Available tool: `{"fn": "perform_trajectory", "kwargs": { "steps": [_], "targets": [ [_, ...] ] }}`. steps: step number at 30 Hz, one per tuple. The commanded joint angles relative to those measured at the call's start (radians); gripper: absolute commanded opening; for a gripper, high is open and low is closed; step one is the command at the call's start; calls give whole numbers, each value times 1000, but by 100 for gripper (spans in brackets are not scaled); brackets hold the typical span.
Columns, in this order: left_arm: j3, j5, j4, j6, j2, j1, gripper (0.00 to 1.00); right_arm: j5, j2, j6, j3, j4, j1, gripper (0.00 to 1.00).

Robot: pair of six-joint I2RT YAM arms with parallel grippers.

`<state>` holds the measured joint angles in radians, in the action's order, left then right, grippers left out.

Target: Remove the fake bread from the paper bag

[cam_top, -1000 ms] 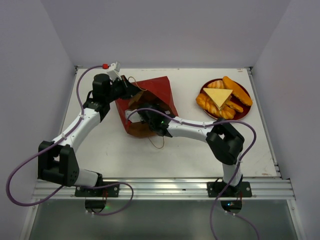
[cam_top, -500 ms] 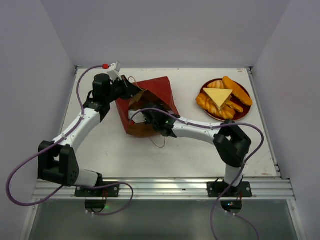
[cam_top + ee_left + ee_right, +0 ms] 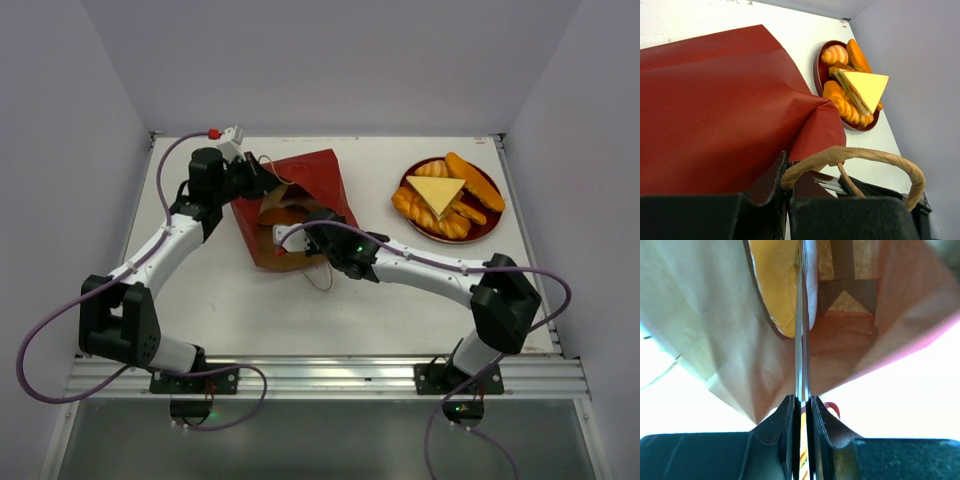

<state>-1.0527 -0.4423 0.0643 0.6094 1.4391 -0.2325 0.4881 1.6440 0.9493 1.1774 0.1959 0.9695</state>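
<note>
The red paper bag [image 3: 315, 180] lies on its side at the table's middle left, with its brown inside [image 3: 715, 315] open to my right wrist view. My left gripper [image 3: 258, 182] is shut on the bag's rim beside a looped handle [image 3: 865, 155] and holds the mouth up. My right gripper [image 3: 295, 232] is at the bag's mouth, its fingers [image 3: 799, 340] closed to a thin slit on a yellow piece of fake bread [image 3: 774, 285]. Several other pastries and a triangular slice [image 3: 436, 192] lie on the dark-red plate [image 3: 483, 228].
The plate [image 3: 816, 75] stands at the back right, near the right wall. The bag's second handle [image 3: 318, 283] loops out onto the table below the right gripper. White walls close the table on the left, back and right.
My right gripper has drawn back from deep in the bag toward its mouth, and the right arm's elbow has swung out to the right. The left arm holds still.
</note>
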Motion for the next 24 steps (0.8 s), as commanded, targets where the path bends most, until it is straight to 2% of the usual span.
{"fn": "perform_trajectory", "kwargs": {
  "steps": [1, 10, 24],
  "targets": [
    [-32, 11, 14, 1, 14, -5, 0, -49, -119, -50, 16, 43, 8, 0],
    [-36, 13, 31, 13, 32, -7, 0, -134, -222, -150, 16, 172, 8, 0],
    [-49, 28, 11, 6, 10, -5, 0, -210, -265, -236, -22, 234, -2, 0]
  ]
}}
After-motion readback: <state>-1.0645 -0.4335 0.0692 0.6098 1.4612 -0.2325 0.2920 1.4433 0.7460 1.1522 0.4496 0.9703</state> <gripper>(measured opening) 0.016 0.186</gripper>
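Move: The right hand holds the tongs with a bread piece clamped in them, the bread about 9 cm to its left, 3 cm farther out and 5 cm lower, inside the paper bag, whose middle is roughly 5 cm ahead and 7 cm left. The plate it is bound for lies some 27 cm right, 9 cm ahead and 15 cm below; from the left hand, on the bag's rim, the plate is about 37 cm right, 2 cm ahead and 21 cm lower. The right hand draws the tongs and the bread clamped in them back about 6 cm and a little to the right, out towards the near edge of the bag's mouth, first rising some 5 cm and then sinking most of that again. As it goes the hand's left side rises about 10 degrees and its fingers tip down by some 15, their grip on the tongs unchanged, while the left hand stays put and keeps pinching the bag's rim to hold the mouth open. ##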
